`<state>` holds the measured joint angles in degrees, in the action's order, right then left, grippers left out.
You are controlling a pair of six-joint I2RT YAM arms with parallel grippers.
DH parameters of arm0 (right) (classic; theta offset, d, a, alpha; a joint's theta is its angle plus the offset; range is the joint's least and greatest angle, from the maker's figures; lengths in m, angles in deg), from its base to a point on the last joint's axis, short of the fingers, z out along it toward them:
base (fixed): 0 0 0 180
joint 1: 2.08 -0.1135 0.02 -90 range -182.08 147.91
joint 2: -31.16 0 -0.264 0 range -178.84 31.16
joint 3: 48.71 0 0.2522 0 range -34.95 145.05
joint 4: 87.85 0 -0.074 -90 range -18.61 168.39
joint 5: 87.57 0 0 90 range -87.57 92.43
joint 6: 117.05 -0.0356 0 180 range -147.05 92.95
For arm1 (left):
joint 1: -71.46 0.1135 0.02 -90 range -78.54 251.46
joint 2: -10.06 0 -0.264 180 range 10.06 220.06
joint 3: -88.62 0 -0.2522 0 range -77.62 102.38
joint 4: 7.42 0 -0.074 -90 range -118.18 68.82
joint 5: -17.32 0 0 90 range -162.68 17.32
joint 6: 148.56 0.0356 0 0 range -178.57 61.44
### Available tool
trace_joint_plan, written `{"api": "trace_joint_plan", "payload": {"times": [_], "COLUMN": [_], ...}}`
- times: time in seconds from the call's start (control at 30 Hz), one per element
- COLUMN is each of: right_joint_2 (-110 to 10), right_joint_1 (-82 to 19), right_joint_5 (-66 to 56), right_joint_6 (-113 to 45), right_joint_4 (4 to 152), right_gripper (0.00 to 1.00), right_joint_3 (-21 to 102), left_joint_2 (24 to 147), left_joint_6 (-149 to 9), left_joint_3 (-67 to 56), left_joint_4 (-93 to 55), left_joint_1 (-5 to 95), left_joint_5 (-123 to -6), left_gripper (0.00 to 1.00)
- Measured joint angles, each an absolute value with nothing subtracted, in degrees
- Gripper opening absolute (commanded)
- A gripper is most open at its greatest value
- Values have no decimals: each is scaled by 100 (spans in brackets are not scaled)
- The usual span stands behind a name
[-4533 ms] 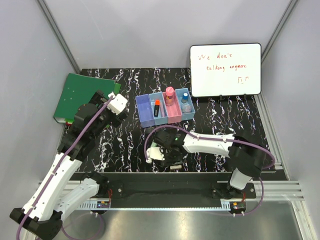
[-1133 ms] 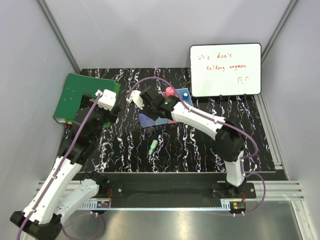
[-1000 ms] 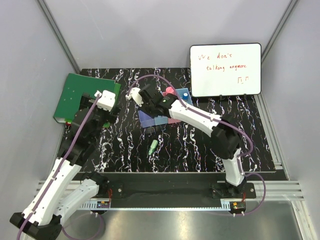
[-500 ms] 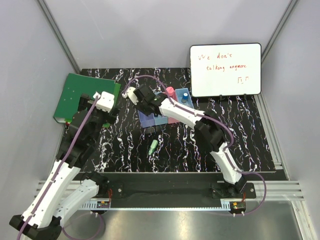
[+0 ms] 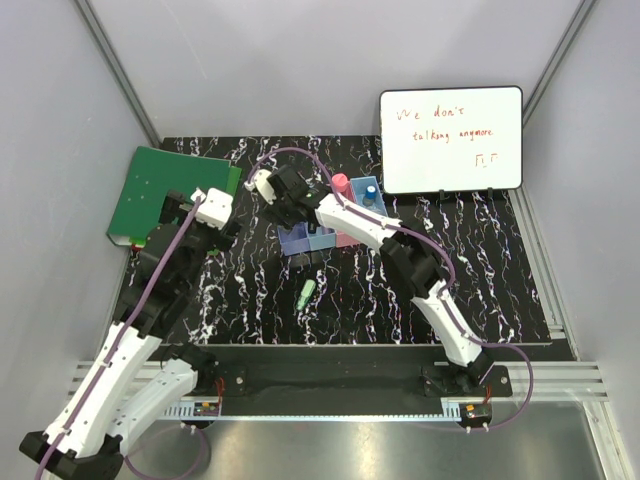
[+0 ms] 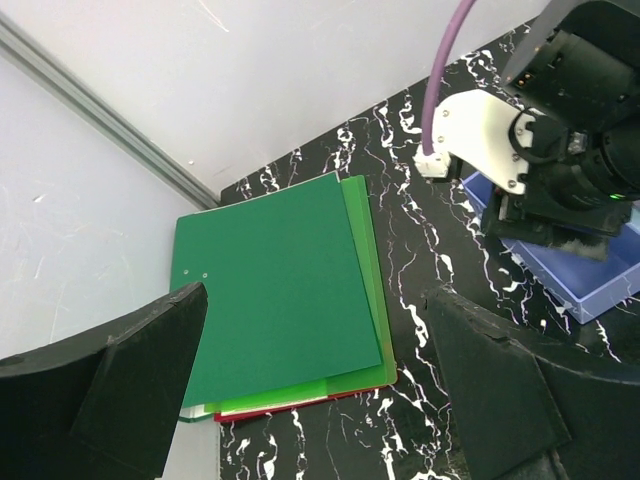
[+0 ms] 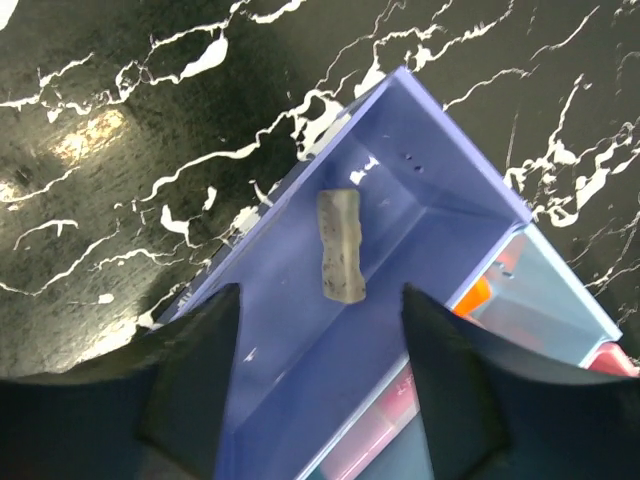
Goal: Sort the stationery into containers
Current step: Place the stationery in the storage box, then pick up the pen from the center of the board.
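My right gripper (image 7: 320,300) hangs open over the leftmost blue bin (image 7: 300,370) of the containers (image 5: 322,238). A beige eraser (image 7: 340,245) is inside that bin, free of both fingers. The orange cap of the marker (image 7: 478,295) shows in the neighbouring bin. From above, a pink-capped tube (image 5: 340,183) and a blue-capped bottle (image 5: 371,189) stand in the bins further right, and a green highlighter (image 5: 306,292) lies loose on the table in front of the row. My left gripper (image 6: 315,300) is wide open and holds nothing, near the green binder (image 6: 275,290).
A whiteboard (image 5: 450,140) with orange writing stands at the back right. The green binder (image 5: 165,190) lies at the back left on the black marbled table (image 5: 400,300). Grey walls close in both sides. The right arm (image 5: 380,230) reaches across the bins.
My right gripper has gone from shut to open above the leftmost blue bin, and the eraser now sits in that bin. The left arm has barely moved.
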<state>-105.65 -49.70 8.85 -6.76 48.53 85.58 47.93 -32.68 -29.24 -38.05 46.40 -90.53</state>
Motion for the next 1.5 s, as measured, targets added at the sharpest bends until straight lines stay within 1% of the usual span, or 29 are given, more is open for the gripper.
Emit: {"api": "trace_joint_plan", "payload": {"times": [0.03,0.2,0.3,0.47,0.57,0.6,0.7,0.73,0.87,1.0,1.1,1.23,1.33,1.5], "right_joint_2": [-10565,-10515,-10347,-9750,-9188,-8981,-8377,-8159,-7354,-6642,-6141,-5497,-5175,-5022], "right_joint_1": [-4970,-4963,-4963,-4832,-4727,-4703,-4675,-4677,-4682,-4675,-4664,-4559,-4424,-4327], "right_joint_5": [894,977,1191,1696,2026,2131,2317,2356,2397,2391,2450,2620,2749,2878], "right_joint_6": [-687,-617,-627,-627,-597,-564,-455,-407,-308,-304,-258,-155,-72,72], "right_joint_4": [4890,5069,5248,5362,5489,5532,5648,5707,5683,5390,5231,5194,5194,5189], "right_gripper": [82,80,80,80,81,87,95,97,98,99,99,99,99,100], "right_joint_3": [8558,8484,8233,7533,7061,6910,6532,6394,5959,5774,5701,5627,5568,5529], "left_joint_2": [4795,4797,4775,4640,4594,4596,4721,4859,5829,6889,7350,7523,7584,7781], "left_joint_6": [-3268,-3268,-3268,-3268,-3263,-3244,-3158,-3134,-3075,-3075,-3180,-3576,-4006,-4822], "left_joint_3": [-2924,-2924,-2924,-2924,-2924,-2924,-2893,-2845,-2425,-2213,-2213,-2213,-2213,-2213], "left_joint_4": [-3809,-3824,-3829,-3829,-3827,-3846,-4095,-4266,-5064,-5411,-5540,-5529,-5490,-5466], "left_joint_1": [4640,4640,4640,4640,4640,4640,4640,4640,4633,4522,4369,4028,3724,3031], "left_joint_5": [-9038,-8959,-8937,-8876,-8760,-8629,-7986,-7700,-6517,-6061,-6087,-6351,-6688,-7300], "left_gripper": [99,99,99,99,99,99,99,99,99,98,98,97,97,99]}}
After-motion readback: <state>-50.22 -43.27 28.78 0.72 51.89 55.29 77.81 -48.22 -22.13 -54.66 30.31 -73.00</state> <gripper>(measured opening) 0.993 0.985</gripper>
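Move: The green marker lies alone on the table, about 21 cm to the left hand's right, some 2 cm back and 30 cm below; it is roughly 20 cm back from the right hand, 1 cm to its right and 7 cm down. From the left hand, the middle of the box's purple compartment is 15 cm ahead and 17 cm right. From the right hand, the eraser is about 1 cm ahead, 1 cm left and 6 cm below. Towards the green marker comes the left hand, after first barely stirring while the right one clears: it drops about 16 cm and swings as far right, drifting slightly back, fingers wide open and tipping down some 40 degrees, without touching the marker. The right hand, already free of the eraser, spreads its fingers fully and rises nearly 30 cm, sweeping right over the box towards the whiteboard and tilting upward. ##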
